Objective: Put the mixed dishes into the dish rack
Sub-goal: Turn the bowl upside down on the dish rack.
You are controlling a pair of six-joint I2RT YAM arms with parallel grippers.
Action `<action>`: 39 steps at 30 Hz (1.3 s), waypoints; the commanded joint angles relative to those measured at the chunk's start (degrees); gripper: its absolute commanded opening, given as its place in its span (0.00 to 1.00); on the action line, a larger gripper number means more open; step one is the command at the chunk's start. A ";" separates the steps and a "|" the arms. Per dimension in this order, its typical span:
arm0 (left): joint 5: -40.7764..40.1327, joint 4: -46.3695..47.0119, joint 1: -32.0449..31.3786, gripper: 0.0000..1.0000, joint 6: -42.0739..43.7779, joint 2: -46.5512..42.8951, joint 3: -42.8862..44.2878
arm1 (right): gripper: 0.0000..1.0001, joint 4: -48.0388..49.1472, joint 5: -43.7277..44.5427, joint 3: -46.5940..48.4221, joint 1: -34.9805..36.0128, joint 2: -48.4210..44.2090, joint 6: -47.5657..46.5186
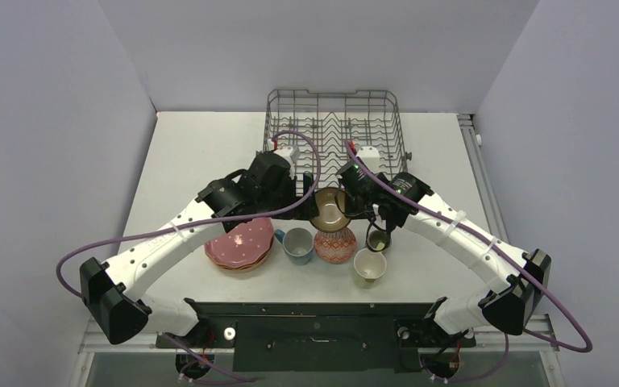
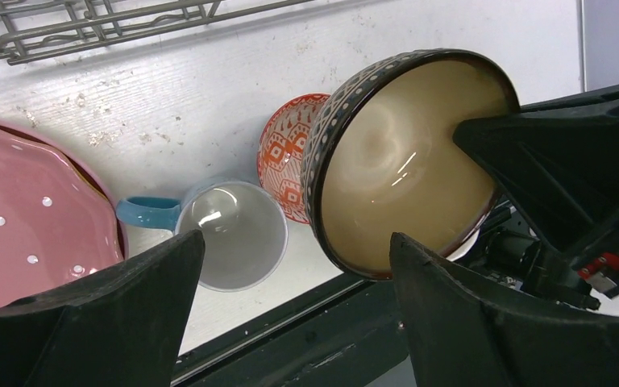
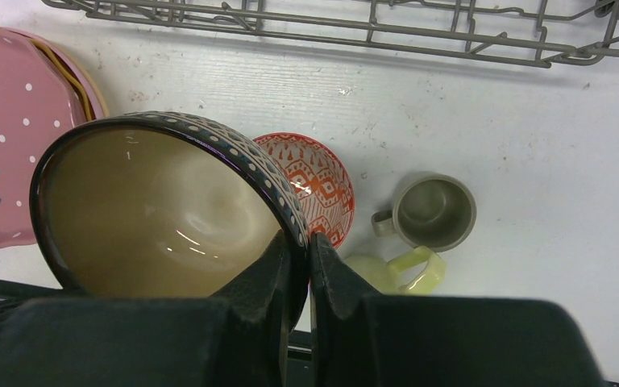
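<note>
My right gripper (image 3: 308, 238) is shut on the rim of the dark-brown bowl (image 3: 153, 210), one finger inside and one outside. The bowl (image 1: 330, 208) hangs tilted above the table, its tan inside facing the left wrist camera. My left gripper (image 2: 296, 239) is open beside the bowl (image 2: 403, 177); its right fingertip stands by the lower rim, and I cannot tell if it touches. Below are the pink dotted plate (image 1: 242, 242) on a stack, a light-blue mug (image 1: 298, 244), a red patterned bowl (image 1: 335, 244), an olive mug (image 1: 377, 239) and a pale-yellow mug (image 1: 369, 266). The dish rack (image 1: 270, 121) stands behind.
The rack's wire edge (image 3: 371, 28) runs close behind the held bowl. The arms' black base plate (image 1: 314, 322) lies along the near table edge. White walls close in the table on the left, right and back.
</note>
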 commanded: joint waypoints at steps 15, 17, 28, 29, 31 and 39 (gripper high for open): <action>-2.32 3.44 -0.83 0.55 0.00 5.32 3.60 | 0.00 4.21 -1.64 3.11 0.74 -2.09 2.13; -2.04 3.73 -0.90 0.51 0.08 5.49 3.60 | 0.00 4.18 -1.58 2.93 0.77 -2.20 2.17; -0.76 4.68 -0.78 0.22 0.17 5.50 2.89 | 0.00 4.96 -1.30 1.71 0.77 -2.41 2.78; -0.61 4.82 -0.84 0.20 0.15 5.51 2.89 | 0.00 4.96 -1.27 1.71 0.77 -2.46 2.79; -0.04 5.14 -0.85 0.16 0.13 5.70 2.81 | 0.00 5.06 -1.30 1.75 0.73 -2.51 2.83; 1.70 6.95 -0.83 0.00 -0.21 5.85 2.00 | 0.06 5.25 -1.94 1.10 0.79 -3.30 2.89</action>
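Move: To the left hand's right by about 7 cm, and 1 cm ahead, hangs the middle of the brown bowl, some 4 cm lower. The right hand still grips its right rim, the bowl's middle about 5 cm to that hand's left and 2 cm below. Beneath, the red patterned bowl sits about 9 cm right of the left hand and the blue mug 2 cm left and 1 cm back, both some 14 cm down. Sinking about 2.5 cm while easing forward and to the right, roughly 1.5 cm each, the left hand brings its wide-open fingers over the brown bowl's left rim and shuts them, pinching the wall. The right hand keeps its hold on the opposite rim, drifting about 1 cm left towards the left hand. ##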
